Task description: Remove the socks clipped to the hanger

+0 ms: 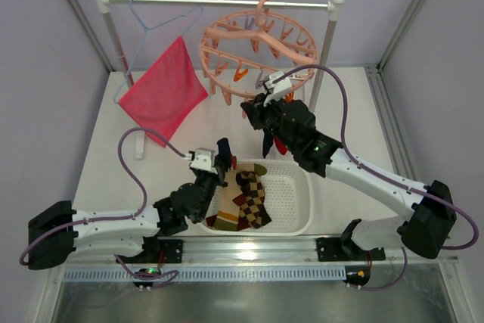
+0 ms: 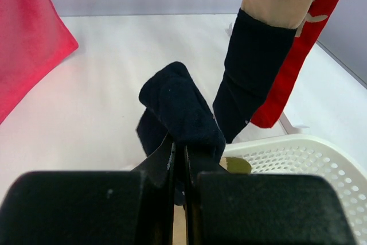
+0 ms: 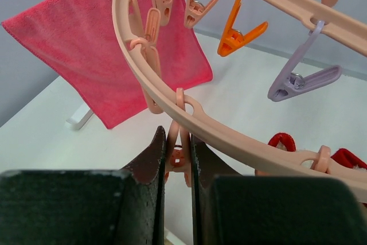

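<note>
The salmon-pink ring hanger hangs from the rail at the back. My right gripper is below its near rim and is shut on a salmon clip that dangles from the ring. A navy-and-tan sock and a red sock still hang beside it; red sock tops show under the ring. My left gripper is shut on a navy sock over the basket's left end. Brown argyle socks lie in the white basket.
A pink-red cloth hangs from a light-blue wire hanger at the back left. The rail's white posts stand on both sides. Orange and lilac clips dangle empty from the ring.
</note>
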You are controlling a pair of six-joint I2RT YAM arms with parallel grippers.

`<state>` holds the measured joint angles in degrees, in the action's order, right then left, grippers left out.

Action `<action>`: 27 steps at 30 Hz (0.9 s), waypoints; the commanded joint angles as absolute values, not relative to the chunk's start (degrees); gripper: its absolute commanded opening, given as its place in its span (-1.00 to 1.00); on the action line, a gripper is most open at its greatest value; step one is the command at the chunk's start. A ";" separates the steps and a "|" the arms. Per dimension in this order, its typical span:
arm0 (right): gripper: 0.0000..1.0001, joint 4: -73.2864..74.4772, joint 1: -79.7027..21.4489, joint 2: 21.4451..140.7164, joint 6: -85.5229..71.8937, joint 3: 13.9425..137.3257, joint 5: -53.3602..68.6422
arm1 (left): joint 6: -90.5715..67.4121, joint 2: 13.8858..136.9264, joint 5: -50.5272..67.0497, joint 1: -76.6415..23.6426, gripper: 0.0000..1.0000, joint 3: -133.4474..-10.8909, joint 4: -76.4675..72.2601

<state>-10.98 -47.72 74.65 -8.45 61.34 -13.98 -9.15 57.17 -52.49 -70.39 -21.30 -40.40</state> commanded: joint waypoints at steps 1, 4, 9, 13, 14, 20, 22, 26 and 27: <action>-0.92 -14.68 -47.72 74.18 -7.91 62.14 -15.12 | -10.63 57.30 -53.52 -70.49 -0.99 -21.97 -40.87; -0.92 -14.33 -47.72 73.57 -7.65 61.88 -15.12 | -11.34 56.43 -53.96 -70.49 -0.99 -21.27 -40.52; -0.26 -13.27 -47.72 72.69 -7.65 60.56 -15.29 | -12.30 52.74 -54.05 -70.49 -0.99 -20.48 -36.58; 0.32 -11.95 -47.81 71.37 -8.00 58.89 -16.87 | -12.66 48.79 -53.35 -70.49 -0.99 -20.48 -31.92; 0.53 -11.95 -47.81 71.11 -8.26 57.67 -17.14 | -12.66 47.39 -52.48 -70.49 -0.99 -20.57 -30.86; 0.58 -12.30 -47.90 65.93 -10.63 50.20 -17.40 | -11.43 40.88 -42.21 -70.49 -0.99 -21.79 -20.58; 0.59 -12.30 -47.81 64.08 -11.51 46.61 -19.06 | -11.16 39.29 -33.42 -70.49 -0.99 -23.02 -15.94; 0.67 -12.22 -47.38 59.69 -13.01 40.62 -23.81 | -12.48 36.65 -21.55 -70.49 -0.99 -25.74 -11.78; 0.68 -11.35 -46.85 59.33 -13.79 39.65 -24.08 | -12.92 36.65 -17.36 -70.49 -1.00 -27.06 -11.43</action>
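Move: The left gripper already holds the navy sock. The basket's middle lies about 4 cm back from it, 9 cm to its right and 17 cm below, with the tan sock in it some 6 cm back and 2 cm to the right. The right gripper still pinches an empty hanger clip. From it the hanging navy-and-cream sock is roughly 4 cm farther out, 8 cm right and 9 cm lower, the red sock about 6 cm out and 10 cm right. Open the right gripper wide to let go of the hanger clip, then draw it down about 7 cm, to the right and somewhat back, clear of the ring. Keep the left fingers shut on the navy sock; ease that hand slightly left and up, then pull it back about 5 cm and a little right towards the basket's middle, turning some 20 degrees clockwise. ##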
